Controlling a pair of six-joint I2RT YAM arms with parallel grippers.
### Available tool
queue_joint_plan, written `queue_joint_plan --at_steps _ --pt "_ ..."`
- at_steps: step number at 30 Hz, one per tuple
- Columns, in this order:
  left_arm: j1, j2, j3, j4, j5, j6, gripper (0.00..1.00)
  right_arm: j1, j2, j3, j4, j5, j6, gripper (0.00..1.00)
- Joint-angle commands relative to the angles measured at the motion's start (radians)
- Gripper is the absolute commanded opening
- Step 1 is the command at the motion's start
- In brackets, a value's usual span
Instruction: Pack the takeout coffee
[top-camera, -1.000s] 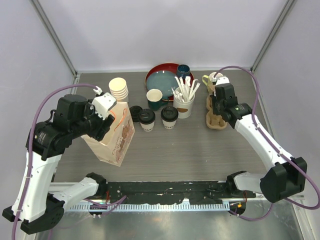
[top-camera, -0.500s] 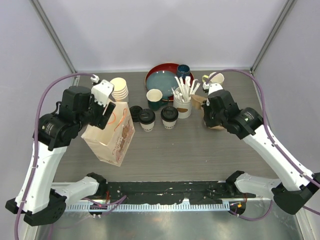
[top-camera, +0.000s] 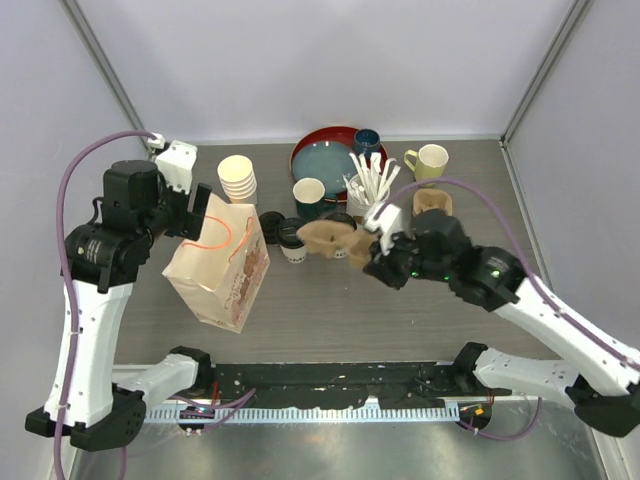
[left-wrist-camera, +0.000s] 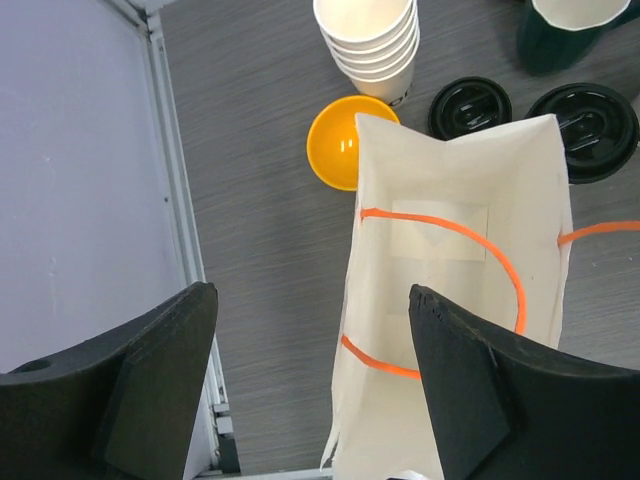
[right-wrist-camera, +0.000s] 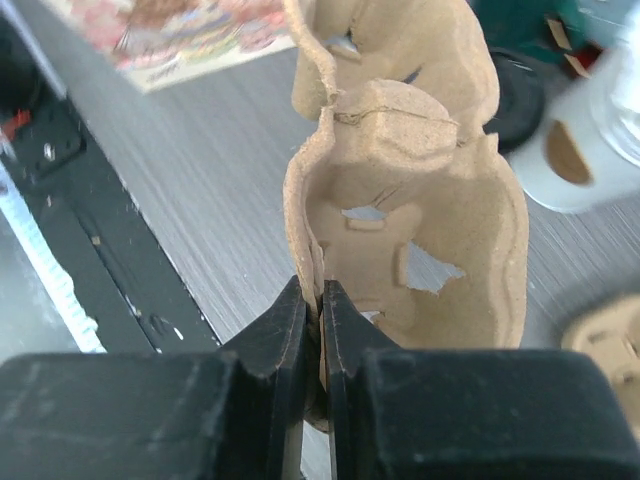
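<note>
One takeout coffee cup (top-camera: 292, 241) with a black lid (left-wrist-camera: 595, 125) stands just right of the open paper bag (top-camera: 222, 268). The second cup is mostly hidden in the top view behind a brown cardboard cup carrier (top-camera: 325, 238); its black lid (right-wrist-camera: 515, 95) shows past the carrier. My right gripper (top-camera: 368, 255) (right-wrist-camera: 318, 295) is shut on the carrier's (right-wrist-camera: 420, 230) edge and holds it in the air over mid-table. My left gripper (top-camera: 197, 213) (left-wrist-camera: 310, 300) is wide open above the bag's (left-wrist-camera: 455, 250) left rim, with nothing in it.
A loose black lid (top-camera: 270, 222), a stack of paper cups (top-camera: 238, 178), a teal cup (top-camera: 310, 195), a stirrer pot (top-camera: 368, 205), a red tray (top-camera: 312, 143), a yellow-green mug (top-camera: 432, 160) and another carrier (top-camera: 432, 203) stand behind. An orange bowl stands by the bag.
My right arm has lifted the carrier off the right side and swung it left to mid-table. My left gripper has opened wider and drawn back from the bag.
</note>
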Motion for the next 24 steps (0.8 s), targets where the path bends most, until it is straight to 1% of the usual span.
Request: queue_joint_plan --at_steps 1,2,3,5,6,7,8,10,15,16,17,19,22,24 --pt "0.101 -0.015 -0.018 0.007 0.125 0.016 0.81 0.171 0.083 -0.078 0.134 -0.011 -0.232 0.02" --pt "0.157 -0.017 -0.026 -0.005 0.159 0.024 0.82 0.227 0.081 -0.102 0.163 0.009 -0.255 0.03" --pt "0.185 -0.012 -0.032 -0.014 0.249 0.031 0.82 0.248 0.081 -0.154 0.194 0.011 -0.276 0.03" --pt "0.257 -0.006 -0.046 -0.057 0.334 0.063 0.82 0.281 0.067 -0.243 0.292 -0.014 -0.348 0.03" --pt "0.279 -0.002 -0.050 -0.072 0.416 0.074 0.81 0.288 0.063 -0.272 0.334 -0.029 -0.373 0.03" --pt "0.303 0.003 -0.056 -0.086 0.449 0.100 0.81 0.291 0.061 -0.297 0.395 -0.037 -0.388 0.03" --pt "0.348 0.005 -0.059 -0.114 0.480 0.112 0.81 0.292 0.063 -0.337 0.414 -0.040 -0.422 0.03" --pt "0.374 -0.008 -0.062 -0.138 0.520 0.139 0.81 0.292 0.070 -0.374 0.466 -0.029 -0.444 0.03" --pt "0.389 -0.044 -0.026 -0.232 0.543 0.231 0.82 0.292 0.158 -0.453 0.513 0.020 -0.563 0.03" --pt "0.388 -0.052 -0.009 -0.285 0.575 0.257 0.82 0.292 0.168 -0.463 0.527 0.046 -0.575 0.03" --pt "0.389 -0.054 -0.004 -0.322 0.601 0.342 0.82 0.291 0.179 -0.482 0.547 0.055 -0.586 0.03" --pt "0.389 -0.060 -0.015 -0.394 0.633 0.405 0.82 0.292 0.196 -0.507 0.605 0.052 -0.647 0.03" --pt "0.389 -0.072 -0.068 -0.378 0.618 0.453 0.82 0.292 0.208 -0.547 0.651 0.026 -0.720 0.03" --pt "0.388 -0.063 -0.096 -0.341 0.571 0.455 0.83 0.292 0.222 -0.550 0.653 0.015 -0.762 0.04"
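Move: The cup carrier is already pinched in the right hand. The bare table it is brought to lies about 8 cm left of that hand, level fore and aft, some 25 cm below. Beyond stand the two lidded cups: one 10 cm ahead and 4 left of the hand, the other 9 ahead, 13 left. The paper bag's middle is 24 cm left, 3 ahead. From the open left hand, the bag lies 4 cm back, 6 right, 22 below. The cup carrier, kept pinched by its edge, is lowered about 19 cm by the right hand to the bare table on the robot's side of the lidded cups, swinging left over the first third. The wrist turns it counter-clockwise roughly 35 degrees and tips the fingers further down. Meanwhile the open left hand bows out left, then draws back and sinks over the paper bag without gripping it. ##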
